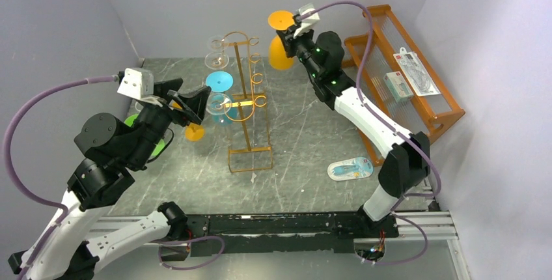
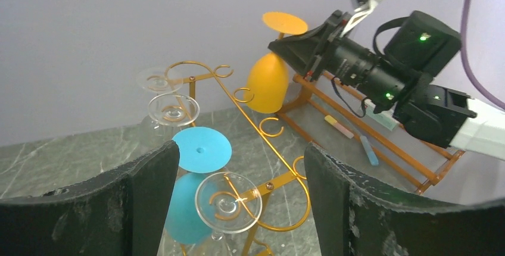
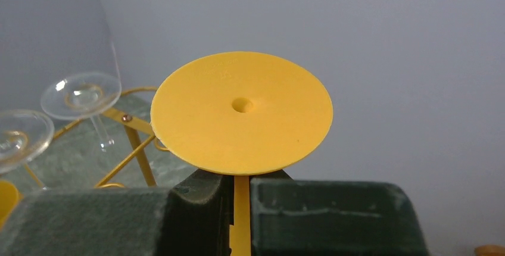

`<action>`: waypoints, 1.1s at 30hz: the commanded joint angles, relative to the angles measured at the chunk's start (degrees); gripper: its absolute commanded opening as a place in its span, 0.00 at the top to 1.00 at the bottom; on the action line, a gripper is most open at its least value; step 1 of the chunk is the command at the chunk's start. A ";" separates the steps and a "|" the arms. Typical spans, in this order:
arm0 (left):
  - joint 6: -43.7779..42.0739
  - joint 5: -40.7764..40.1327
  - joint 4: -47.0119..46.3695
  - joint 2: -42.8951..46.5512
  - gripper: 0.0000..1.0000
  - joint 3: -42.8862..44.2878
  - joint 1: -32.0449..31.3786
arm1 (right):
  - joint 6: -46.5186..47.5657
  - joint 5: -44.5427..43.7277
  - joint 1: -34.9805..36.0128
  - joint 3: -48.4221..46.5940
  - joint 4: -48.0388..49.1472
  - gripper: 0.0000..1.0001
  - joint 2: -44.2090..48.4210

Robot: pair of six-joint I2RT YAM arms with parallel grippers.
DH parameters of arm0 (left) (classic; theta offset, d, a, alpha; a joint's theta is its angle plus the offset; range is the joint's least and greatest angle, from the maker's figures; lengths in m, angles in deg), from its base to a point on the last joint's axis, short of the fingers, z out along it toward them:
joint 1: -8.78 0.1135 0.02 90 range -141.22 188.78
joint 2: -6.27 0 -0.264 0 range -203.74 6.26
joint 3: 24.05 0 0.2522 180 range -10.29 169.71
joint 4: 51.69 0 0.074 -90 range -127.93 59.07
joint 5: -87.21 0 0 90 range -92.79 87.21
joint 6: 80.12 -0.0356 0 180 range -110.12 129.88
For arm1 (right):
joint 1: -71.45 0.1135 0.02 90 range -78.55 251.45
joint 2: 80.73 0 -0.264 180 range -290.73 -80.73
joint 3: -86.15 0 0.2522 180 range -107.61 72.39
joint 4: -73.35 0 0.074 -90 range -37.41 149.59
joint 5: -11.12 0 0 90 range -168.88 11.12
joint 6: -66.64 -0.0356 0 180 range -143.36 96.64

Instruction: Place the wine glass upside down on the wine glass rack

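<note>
The orange wine glass (image 1: 281,52) hangs upside down in the air, foot up, to the right of the arched top of the golden wine glass rack (image 1: 247,98). My right gripper (image 1: 294,32) is shut on its stem. In the right wrist view the orange stem (image 3: 240,208) is pinched between the dark pads under the round foot (image 3: 241,110). My left gripper (image 1: 189,105) stands open at the rack's left side, holding nothing. In its view a clear glass foot (image 2: 228,202) on a rack hook shows between the fingers (image 2: 149,196).
A blue glass (image 1: 219,82) and clear glasses (image 1: 217,44) hang upside down on the rack's left hooks. An orange stepped shelf (image 1: 449,114) with packets stands at the right wall. A blue packet (image 1: 350,168) lies on the table. An orange foot (image 1: 194,131) and a green glass (image 1: 138,124) sit by the left arm.
</note>
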 commanded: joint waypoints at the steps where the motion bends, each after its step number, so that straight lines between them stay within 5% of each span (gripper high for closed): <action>1: 0.15 -1.77 2.29 0.57 0.19 -0.14 -0.21 | 4.54 6.89 -0.11 -4.44 -4.42 1.00 -4.48; 14: 1.52 -1.95 3.05 0.65 0.20 -0.28 -0.24 | 6.86 15.52 0.20 -8.53 -7.17 1.00 -11.73; 33: 2.14 -2.10 2.74 0.52 0.21 -0.57 -0.20 | 7.23 15.62 1.27 -12.54 -9.11 1.00 -16.43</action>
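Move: The right hand holds the orange wine glass upside down by its stem. The rack's farthest right-side hook lies about 10 cm to its left, 5 cm ahead and 9 cm below. The next hook on that side is some 7 cm nearer the base than that one. A clear glass's foot sits across the rack, roughly 19 cm left and 5 cm ahead of the hand. From the left hand, the farthest right-side hook is about 27 cm ahead, 15 cm right and 10 cm lower. Lower the right gripper about 9 cm while carrying the upside-down orange glass some 7 cm left and a little forward, towards the rack's farthest right-side hook, quickly at first and then easing off. Turn the hand about 15 degrees counter-clockwise, let its left side dip by nearly as much, and keep the fingers shut on the stem. ##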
